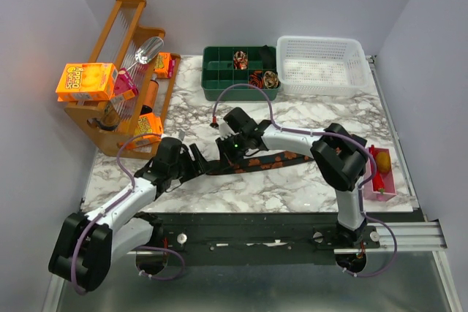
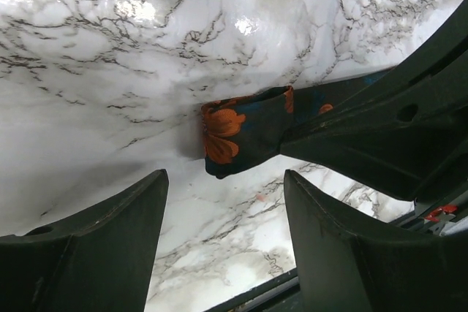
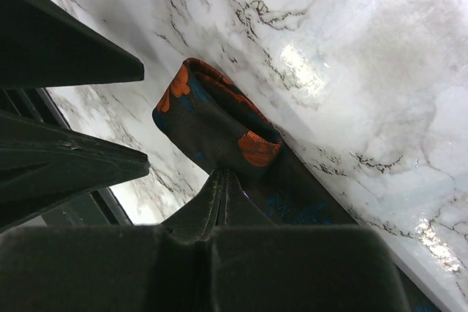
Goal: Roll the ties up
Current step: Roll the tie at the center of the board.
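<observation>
A dark navy tie (image 1: 270, 160) with orange flowers lies flat across the marble table. Its left end (image 2: 241, 133) is folded over into a raised loop (image 3: 212, 118). My right gripper (image 1: 231, 145) is shut, its fingertips (image 3: 223, 180) pinching the tie at that fold. My left gripper (image 1: 199, 163) stands open just left of the loop, and nothing is between its fingers (image 2: 110, 246). Rolled ties (image 1: 266, 78) sit in the green tray (image 1: 219, 71) at the back.
A white basket (image 1: 322, 63) stands right of the green tray. At the far left is a wooden rack (image 1: 121, 71) holding snack boxes and a cup. A small pink tray (image 1: 382, 180) with items lies at the right edge. The black arm mount (image 1: 248, 228) runs along the near edge.
</observation>
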Controlling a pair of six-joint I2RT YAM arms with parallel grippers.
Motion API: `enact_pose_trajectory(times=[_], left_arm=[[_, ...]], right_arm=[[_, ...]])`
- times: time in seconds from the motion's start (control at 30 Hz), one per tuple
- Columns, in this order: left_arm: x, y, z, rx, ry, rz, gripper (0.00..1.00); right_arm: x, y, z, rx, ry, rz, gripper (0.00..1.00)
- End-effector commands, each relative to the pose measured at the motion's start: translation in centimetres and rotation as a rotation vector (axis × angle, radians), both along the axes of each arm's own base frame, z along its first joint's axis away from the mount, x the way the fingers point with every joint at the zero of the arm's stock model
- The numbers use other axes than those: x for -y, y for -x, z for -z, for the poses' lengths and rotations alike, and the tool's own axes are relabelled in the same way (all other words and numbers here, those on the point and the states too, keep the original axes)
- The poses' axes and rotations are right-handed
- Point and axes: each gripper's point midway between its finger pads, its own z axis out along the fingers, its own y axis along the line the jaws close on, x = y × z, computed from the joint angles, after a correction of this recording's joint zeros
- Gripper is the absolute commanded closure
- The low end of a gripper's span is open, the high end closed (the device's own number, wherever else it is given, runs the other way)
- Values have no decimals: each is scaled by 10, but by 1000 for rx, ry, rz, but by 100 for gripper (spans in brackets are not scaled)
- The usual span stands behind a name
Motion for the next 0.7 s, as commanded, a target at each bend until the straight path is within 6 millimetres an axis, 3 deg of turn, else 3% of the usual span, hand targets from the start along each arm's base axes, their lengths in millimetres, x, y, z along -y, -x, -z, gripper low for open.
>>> enact_pose_trajectory(times=[0.0,0.23,0.3,0.57,0.67], left_arm=[[16,-8,-4,57,128,18,26],[16,-16,9,86,141,-1,30],[19,-21,4,117,167,-4,33],[21,-23,12,125,192,-14,55],[20,-26,5,157,187,-12,56]], right_arm=[[4,-3,12,16,50,6,100],[6,-1,14,4,53,11,100],[5,-1,13,-3,45,6,100],[5,-3,7,-33,13,8,100],[4,-4,2,-36,-1,4,100]])
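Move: The tie's rolled end lies about 3 cm right and 2 cm ahead of the left gripper, roughly 2 cm below it. The closed right fingertips rest just past that roll, about 6 cm right and 2 cm ahead of the left gripper; seen from the right gripper, the roll is some 3 cm left, level with it. An orange box stands about 17 cm left and 12 cm ahead of the left gripper. Bring the open left gripper straight down first, then on forward and to the right, about 3 cm in all, so its fingers straddle the rolled end of the tie. Let its left side dip some 10 degrees and close to just under half open, pinching the roll from both sides, while the shut right fingers stay put, still pressing the tie beside the roll. ##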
